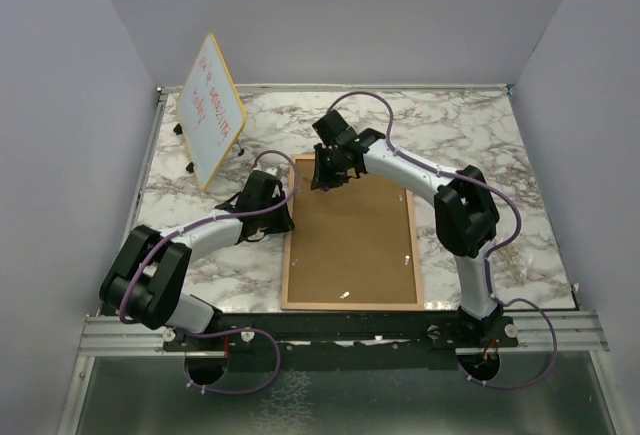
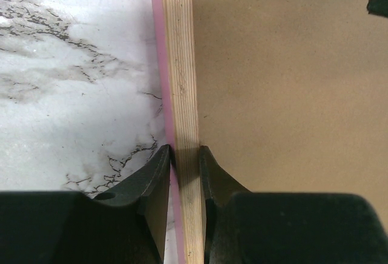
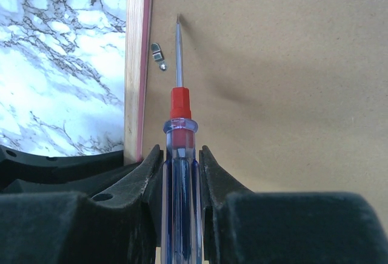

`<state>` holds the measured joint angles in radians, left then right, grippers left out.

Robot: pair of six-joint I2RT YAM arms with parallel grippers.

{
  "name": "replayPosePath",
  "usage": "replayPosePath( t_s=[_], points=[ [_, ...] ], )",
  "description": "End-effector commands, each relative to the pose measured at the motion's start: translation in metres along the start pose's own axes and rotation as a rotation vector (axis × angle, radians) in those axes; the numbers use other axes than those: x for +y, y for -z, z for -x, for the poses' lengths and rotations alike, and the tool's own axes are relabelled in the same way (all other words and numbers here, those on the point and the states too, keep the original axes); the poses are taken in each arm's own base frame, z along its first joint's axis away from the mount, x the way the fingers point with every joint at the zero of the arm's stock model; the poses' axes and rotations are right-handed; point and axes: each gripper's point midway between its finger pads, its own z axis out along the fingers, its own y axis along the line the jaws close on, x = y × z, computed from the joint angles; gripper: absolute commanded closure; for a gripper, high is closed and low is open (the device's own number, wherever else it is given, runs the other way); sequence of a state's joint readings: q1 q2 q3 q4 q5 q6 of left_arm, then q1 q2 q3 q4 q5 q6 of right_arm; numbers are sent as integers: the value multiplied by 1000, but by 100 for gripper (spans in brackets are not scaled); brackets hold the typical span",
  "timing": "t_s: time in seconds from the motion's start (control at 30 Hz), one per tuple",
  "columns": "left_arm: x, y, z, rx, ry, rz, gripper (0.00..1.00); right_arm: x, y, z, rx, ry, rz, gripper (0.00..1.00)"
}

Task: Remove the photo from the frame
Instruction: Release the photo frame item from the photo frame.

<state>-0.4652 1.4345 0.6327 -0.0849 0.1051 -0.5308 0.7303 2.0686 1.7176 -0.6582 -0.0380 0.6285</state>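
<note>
The frame (image 1: 350, 245) lies face down on the marble table, with its brown fibreboard back up and a thin pink border. My left gripper (image 1: 286, 217) is shut on the frame's left wooden edge (image 2: 182, 64), one finger on each side (image 2: 185, 152). My right gripper (image 3: 180, 152) hovers over the frame's far left corner (image 1: 330, 173), shut on a screwdriver (image 3: 180, 103) with a clear blue handle and red collar. Its tip rests on the backboard beside a small metal clip (image 3: 158, 56). The photo is hidden under the backboard.
A yellow-edged whiteboard (image 1: 212, 110) with red writing stands tilted at the back left. More small clips (image 1: 409, 255) sit on the frame's right and near edges. Grey walls close in three sides, and the arm bases sit on the rail at the near edge (image 1: 340, 333).
</note>
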Motion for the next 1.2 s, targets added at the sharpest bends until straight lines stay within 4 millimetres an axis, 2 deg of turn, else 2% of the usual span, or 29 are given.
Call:
replayPosePath(
  t_s=[0.0,0.17,0.3,0.4,0.5,0.63,0.83,0.93,1.17],
  points=[
    [19,0,-22,70,-15,72,79,-11,-10,-5,29,-5,-39,99],
    [19,1,-22,69,-15,73,78,-1,1,-2,19,3,14,99],
    [16,4,-18,53,-17,64,72,-4,23,11,-38,16,-15,99],
    [13,7,-11,39,-19,64,58,-20,38,16,-70,1,-57,99],
    [10,10,-2,22,-27,63,50,-41,55,19,-97,-43,-51,99],
    [3,10,4,16,-36,44,46,-79,68,15,-103,-102,-71,99],
    [4,5,2,42,-46,46,46,-116,79,10,-98,-145,-93,99],
    [6,3,-1,50,-41,54,46,-125,78,12,-89,-149,-89,99],
    [10,0,-5,65,-40,68,47,-126,69,24,-77,-131,-112,99]
  ],
)
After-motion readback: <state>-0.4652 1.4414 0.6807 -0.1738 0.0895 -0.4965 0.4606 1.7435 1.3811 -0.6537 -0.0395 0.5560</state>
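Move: The clip at the middle of the frame's far edge lies about 8 cm ahead of the right hand, 13 cm to its right and 7 cm below. The upper left-edge clip is some 2 cm ahead and 4 cm left of that hand, and the upper right-edge clip about level with it and 20 cm to its right, both equally low. The left hand has the frame's left edge between its fingers; from it the far-edge clip lies roughly 16 cm ahead and 18 cm right. Still gripping the screwdriver, the right hand lifts the tip away from beside the upper left-edge clip and sweeps about 15 cm right over the backing board towards the far-edge clip, arcing some 4 cm up before sinking back a little, while the wrist turns roughly 10 degrees clockwise. Meanwhile the left hand opens its fingers and lets go of the frame's left edge, staying practically in place with one finger on either side of the wood. ##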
